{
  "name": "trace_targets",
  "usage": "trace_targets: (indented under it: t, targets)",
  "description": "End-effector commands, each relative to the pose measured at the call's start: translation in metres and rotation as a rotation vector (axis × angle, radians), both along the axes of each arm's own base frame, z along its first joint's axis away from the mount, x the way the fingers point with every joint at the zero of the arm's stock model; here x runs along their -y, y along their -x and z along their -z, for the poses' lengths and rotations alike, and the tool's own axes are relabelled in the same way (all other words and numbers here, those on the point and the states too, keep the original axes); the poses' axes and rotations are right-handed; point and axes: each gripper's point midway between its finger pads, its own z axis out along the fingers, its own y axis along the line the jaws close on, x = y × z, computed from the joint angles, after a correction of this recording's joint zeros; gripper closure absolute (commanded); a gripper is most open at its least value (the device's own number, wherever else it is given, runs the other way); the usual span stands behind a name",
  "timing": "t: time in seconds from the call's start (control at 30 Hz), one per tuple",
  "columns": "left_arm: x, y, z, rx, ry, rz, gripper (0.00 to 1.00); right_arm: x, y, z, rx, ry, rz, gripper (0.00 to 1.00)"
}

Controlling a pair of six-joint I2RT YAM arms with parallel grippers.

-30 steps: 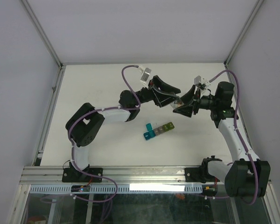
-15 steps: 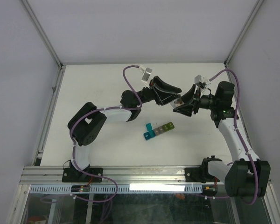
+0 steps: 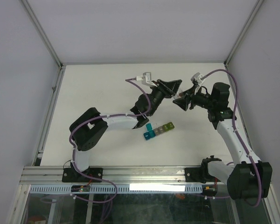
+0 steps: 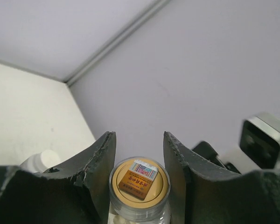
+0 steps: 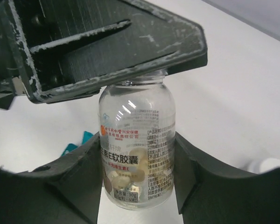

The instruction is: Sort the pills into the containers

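A small clear bottle (image 5: pixel 137 149) with pale pills (image 5: pixel 130 175) in its bottom is held off the table between both arms. My right gripper (image 5: pixel 137 144) is shut on its body. My left gripper (image 4: pixel 139 137) is shut on its tan cap (image 4: pixel 139 181), its fingers (image 5: pixel 112 46) lying across the bottle's top in the right wrist view. From above, the left gripper (image 3: pixel 174 87) and right gripper (image 3: pixel 182 100) meet at the back middle of the table. The containers (image 3: pixel 158 130), a strip of blue, teal, grey and green cubes, lie in front of them.
A white cap (image 4: pixel 41 160) of another bottle shows on the table beside the left fingers. A teal corner of the containers (image 5: pixel 77 143) peeks past the right finger. The white table (image 3: pixel 93 93) is bounded by metal rails and grey walls.
The left gripper has closed onto the bottle's cap. Both grippers have shifted a little toward the back of the table, and the left wrist has turned.
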Motion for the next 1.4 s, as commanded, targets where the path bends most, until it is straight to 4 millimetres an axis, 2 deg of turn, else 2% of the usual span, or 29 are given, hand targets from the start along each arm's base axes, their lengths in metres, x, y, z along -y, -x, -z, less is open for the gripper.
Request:
trace_targets:
  t: [0.0,0.1,0.17,0.2,0.3,0.33,0.37,0.53,0.7,0.8,0.97,1.17,1.37]
  targets:
    - [0.017,-0.019,0.023,-0.207,-0.1,-0.16,1.0,0.018,-0.028,-0.022,0.131,0.068,0.159,1.0]
    - [0.015,-0.018,0.02,-0.196,-0.116,-0.169,1.0,0.017,-0.023,-0.023,0.102,0.029,0.122,1.0]
    - [0.011,-0.013,0.008,-0.14,-0.12,-0.161,1.0,0.018,-0.016,-0.027,0.079,-0.024,0.073,1.0]
    - [0.008,-0.009,0.003,-0.114,-0.118,-0.152,0.9,0.018,-0.011,-0.03,0.071,-0.053,0.044,1.0]
    - [-0.002,0.011,-0.022,0.011,-0.093,-0.104,0.3,0.015,0.006,-0.039,0.066,-0.118,-0.047,1.0]
    - [-0.007,0.018,-0.032,0.059,-0.077,-0.092,0.13,0.014,0.009,-0.04,0.063,-0.13,-0.065,1.0]
    - [-0.012,0.027,-0.044,0.115,-0.053,-0.071,0.02,0.012,0.012,-0.041,0.059,-0.139,-0.085,1.0]
    - [-0.036,0.053,-0.071,0.293,-0.018,0.051,0.01,0.009,0.021,-0.042,0.045,-0.163,-0.152,1.0]
    - [-0.066,0.063,-0.074,0.444,0.041,0.197,0.01,0.011,0.026,-0.049,0.059,-0.184,-0.171,1.0]
    - [-0.076,0.072,-0.077,0.506,0.096,0.323,0.01,0.013,0.026,-0.052,0.057,-0.2,-0.165,1.0]
    - [-0.064,0.07,-0.068,0.47,0.088,0.42,0.01,0.017,0.023,-0.058,0.046,-0.242,-0.138,1.0]
    - [-0.051,0.057,-0.052,0.393,0.096,0.403,0.01,0.021,0.02,-0.063,0.052,-0.269,-0.103,1.0]
    - [-0.024,0.067,-0.045,0.388,0.099,0.431,0.01,0.021,0.019,-0.061,0.049,-0.274,-0.103,1.0]
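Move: The left hand already has the cap of the clear pill bottle between its fingers; the bottle's body is about 4 cm straight below, in the right hand. From the right hand that cap sits some 4 cm above, 2 cm ahead and 1 cm left. Counted from the left hand, the pill box lies about 12 cm back, 7 cm left and 26 cm down, and the white bottle about 5 cm ahead, 8 cm right and 24 cm down. Still pinching the cap, the left hand gives it a last small counter-clockwise turn, then opens wide and lets go, drawing back about 6 cm. It swings left and up, then sinks partway back right, its wrist wound back clockwise some 30 degrees. The right hand keeps its grip on the bottle, easing slightly forward and right before going back and about 4 cm up, its finger end tilting up. ##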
